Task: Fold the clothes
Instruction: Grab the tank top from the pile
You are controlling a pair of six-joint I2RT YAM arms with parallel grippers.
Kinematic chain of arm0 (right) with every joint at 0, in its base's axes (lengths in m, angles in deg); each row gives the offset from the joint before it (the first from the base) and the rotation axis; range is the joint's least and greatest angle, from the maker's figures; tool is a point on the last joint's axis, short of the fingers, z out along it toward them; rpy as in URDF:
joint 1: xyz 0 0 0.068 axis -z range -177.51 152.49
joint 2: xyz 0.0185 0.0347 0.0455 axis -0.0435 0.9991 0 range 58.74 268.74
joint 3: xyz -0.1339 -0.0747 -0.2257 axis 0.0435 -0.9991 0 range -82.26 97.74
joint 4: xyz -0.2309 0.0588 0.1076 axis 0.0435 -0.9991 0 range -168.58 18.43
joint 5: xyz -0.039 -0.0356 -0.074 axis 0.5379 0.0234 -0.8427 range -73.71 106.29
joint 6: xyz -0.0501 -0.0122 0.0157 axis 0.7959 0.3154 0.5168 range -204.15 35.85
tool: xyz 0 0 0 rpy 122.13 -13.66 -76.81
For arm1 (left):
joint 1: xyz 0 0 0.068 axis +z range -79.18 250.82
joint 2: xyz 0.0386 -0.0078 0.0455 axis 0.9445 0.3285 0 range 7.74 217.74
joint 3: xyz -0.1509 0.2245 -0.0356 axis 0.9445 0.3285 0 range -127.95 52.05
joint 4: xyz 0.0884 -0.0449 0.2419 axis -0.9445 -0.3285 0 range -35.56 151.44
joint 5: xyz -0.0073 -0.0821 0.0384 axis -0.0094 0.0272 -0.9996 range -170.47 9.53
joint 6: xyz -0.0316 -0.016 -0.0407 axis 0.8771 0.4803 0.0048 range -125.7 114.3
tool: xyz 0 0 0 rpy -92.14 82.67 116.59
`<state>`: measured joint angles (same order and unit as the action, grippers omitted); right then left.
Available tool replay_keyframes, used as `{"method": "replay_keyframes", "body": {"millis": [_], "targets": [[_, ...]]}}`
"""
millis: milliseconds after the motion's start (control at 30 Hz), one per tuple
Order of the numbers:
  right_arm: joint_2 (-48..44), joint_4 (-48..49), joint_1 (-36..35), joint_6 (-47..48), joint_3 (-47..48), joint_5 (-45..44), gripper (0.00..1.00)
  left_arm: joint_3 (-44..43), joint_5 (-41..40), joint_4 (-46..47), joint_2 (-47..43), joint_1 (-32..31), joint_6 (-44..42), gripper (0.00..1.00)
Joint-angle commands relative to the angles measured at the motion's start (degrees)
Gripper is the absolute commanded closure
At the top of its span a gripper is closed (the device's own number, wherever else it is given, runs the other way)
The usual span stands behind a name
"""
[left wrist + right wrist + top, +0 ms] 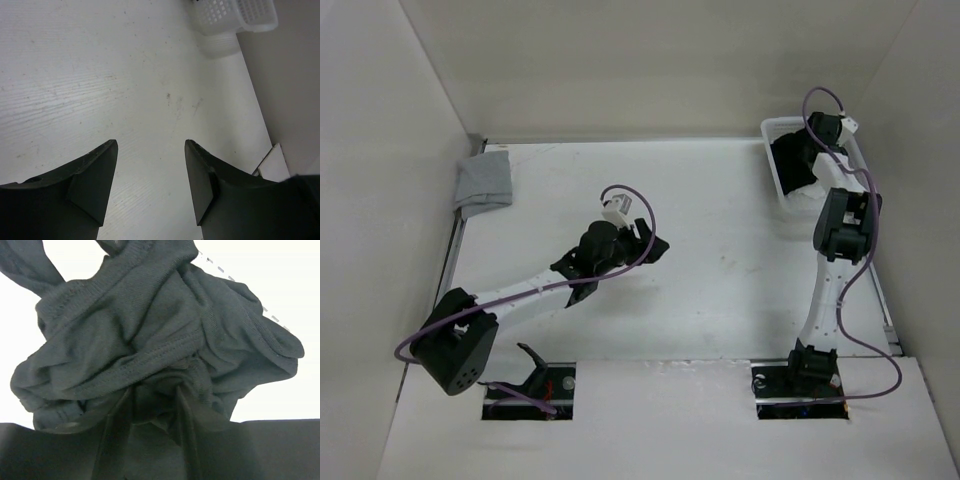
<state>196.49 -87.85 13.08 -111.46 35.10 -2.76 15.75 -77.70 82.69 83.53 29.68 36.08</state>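
The clothes [150, 315] are a crumpled black heap of thin fabric with stitched hems, filling the right wrist view. They lie inside the white basket [775, 125] at the table's back right, where they show as a dark mass [786, 170]. My right gripper [152, 395] is pushed down into the heap; its fingers stand apart with a bunch of fabric between them. My left gripper [658, 248] hovers over the bare middle of the table, open and holding nothing [150, 145].
A small grey cloth [485, 182] lies folded at the table's back left corner. The white lattice basket [235, 15] sits against the right wall. White walls enclose the table on three sides.
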Motion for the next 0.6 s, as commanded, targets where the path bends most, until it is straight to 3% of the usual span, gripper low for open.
{"method": "replay_keyframes", "body": {"millis": [0,67,133,367,567], "targets": [[-1.26,-0.60,0.44,2.35,0.67,-0.91,0.75,-0.27,1.98,3.70,0.23,0.23,0.93,0.46],[-2.39,0.01,0.36,1.91,-0.80,0.06,0.92,-0.09,1.98,3.88,0.32,0.32,1.29,0.46],[-7.12,5.26,0.09,0.95,-6.24,-0.29,0.97,-0.01,1.98,3.97,0.41,0.32,1.55,0.46],[-33.39,19.77,-4.38,-0.29,-25.31,-3.62,0.98,-0.88,2.07,3.97,0.77,0.15,2.34,0.46],[-60.72,30.50,-15.61,-0.20,-41.85,-4.69,0.97,-0.18,1.02,2.57,-2.83,1.72,4.36,0.47]]}}
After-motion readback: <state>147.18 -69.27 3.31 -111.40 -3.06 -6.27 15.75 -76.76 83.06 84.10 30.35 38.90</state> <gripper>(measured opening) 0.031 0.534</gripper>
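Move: The tank top lies bunched right under and between the right hand's parted fingers, its middle only some 3 cm back, 3 cm to the left and 3 cm below. The white basket around it has its middle about 8 cm back, straight in line sideways and 3 cm lower; a light cloth in it lies roughly 13 cm back, 2 cm left and 4 cm down. From the left hand, the tank top is about 30 cm ahead, 41 cm right and 10 cm below. Hardly leaving its place at first, the right hand shuts its half-open fingers on the dark fabric between them and pinches a fold of the tank top. Keeping that pinch, it draws back a little, then sweeps fast upward by about 25 cm while pulling back and swinging left over the basket, the fingers tipping up some 30 degrees as they rise. ##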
